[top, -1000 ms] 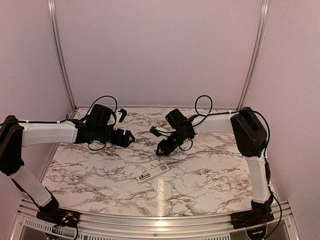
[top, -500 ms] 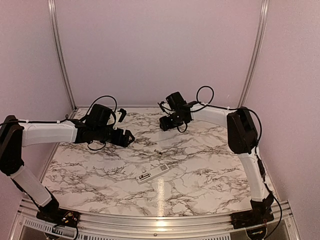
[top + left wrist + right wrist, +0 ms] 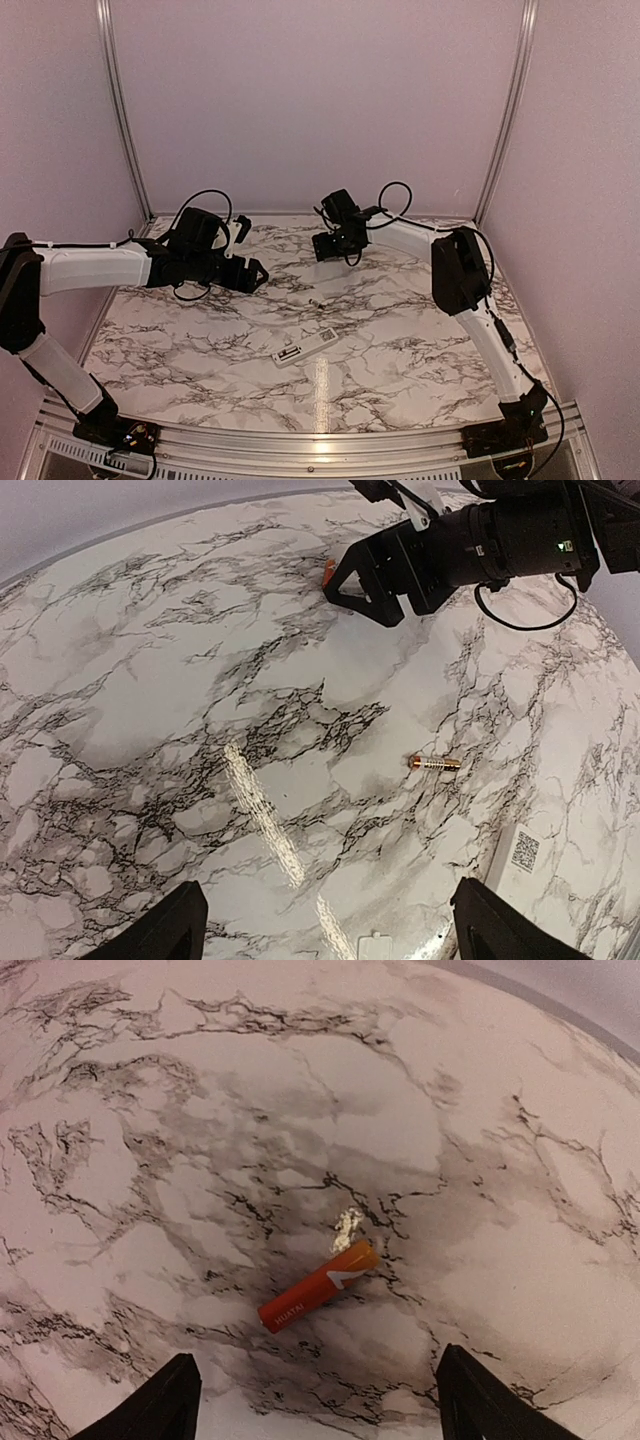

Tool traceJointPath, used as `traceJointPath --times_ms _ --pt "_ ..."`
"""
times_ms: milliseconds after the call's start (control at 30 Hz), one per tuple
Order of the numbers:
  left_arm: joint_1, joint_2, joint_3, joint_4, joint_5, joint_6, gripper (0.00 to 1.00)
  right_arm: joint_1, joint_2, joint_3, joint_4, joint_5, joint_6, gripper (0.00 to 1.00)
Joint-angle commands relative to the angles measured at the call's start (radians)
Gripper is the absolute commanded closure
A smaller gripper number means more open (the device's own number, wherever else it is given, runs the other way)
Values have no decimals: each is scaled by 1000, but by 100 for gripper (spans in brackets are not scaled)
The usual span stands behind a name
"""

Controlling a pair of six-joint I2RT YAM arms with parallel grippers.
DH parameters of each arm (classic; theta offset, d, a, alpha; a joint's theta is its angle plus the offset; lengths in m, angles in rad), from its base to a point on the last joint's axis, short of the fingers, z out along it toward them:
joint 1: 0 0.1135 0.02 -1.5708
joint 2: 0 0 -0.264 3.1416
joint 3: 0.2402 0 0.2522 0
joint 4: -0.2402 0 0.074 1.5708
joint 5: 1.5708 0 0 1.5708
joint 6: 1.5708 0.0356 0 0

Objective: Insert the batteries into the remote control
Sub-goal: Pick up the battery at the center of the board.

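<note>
The white remote control (image 3: 305, 347) lies near the table's middle, a dark slot on its upper face; its edge (image 3: 524, 855) shows in the left wrist view. One dark, copper-tipped battery (image 3: 318, 301) (image 3: 434, 764) lies loose just behind it. A reddish-orange battery (image 3: 320, 1286) (image 3: 328, 572) lies at the back. My right gripper (image 3: 322, 247) (image 3: 315, 1400) (image 3: 372, 583) hovers open over it, not touching. The left gripper (image 3: 257, 275) (image 3: 325, 930) is open and empty, left of the dark battery.
A small white cover plate (image 3: 375, 945) lies on the marble next to the remote. The back wall and metal corner posts (image 3: 497, 140) stand close behind the right gripper. Black cables loop off both wrists.
My right arm has swung from the table's middle to the back, over the orange battery, its jaws opening wider. The dark battery now shows where that gripper stood. The left arm has barely moved.
</note>
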Motion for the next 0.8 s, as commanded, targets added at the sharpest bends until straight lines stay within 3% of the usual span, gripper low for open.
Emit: traceJointPath --times_ms 0,400,767 --pt "7 -23 -9 24 6 -2 11 -11 39 61 -1 36 32 22" --pt "8 -27 -14 24 0 2 11 -25 113 121 22 54 47 32" --pt "10 -31 -11 20 -8 8 11 -32 114 114 -6 72 13 52"
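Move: The orange battery, which the right hand goes for, lies on the board about 4 cm ahead of it, 1 cm left and 3 cm lower. Also on the board, the other battery lies some 18 cm back and 3 cm left, and the remote control roughly 31 cm back and 5 cm left. From the left hand the orange battery is about 23 cm ahead, 17 cm right and 13 cm below. The right hand eases forward about 2.5 cm and slightly down towards the orange battery, fingers partly closing. ##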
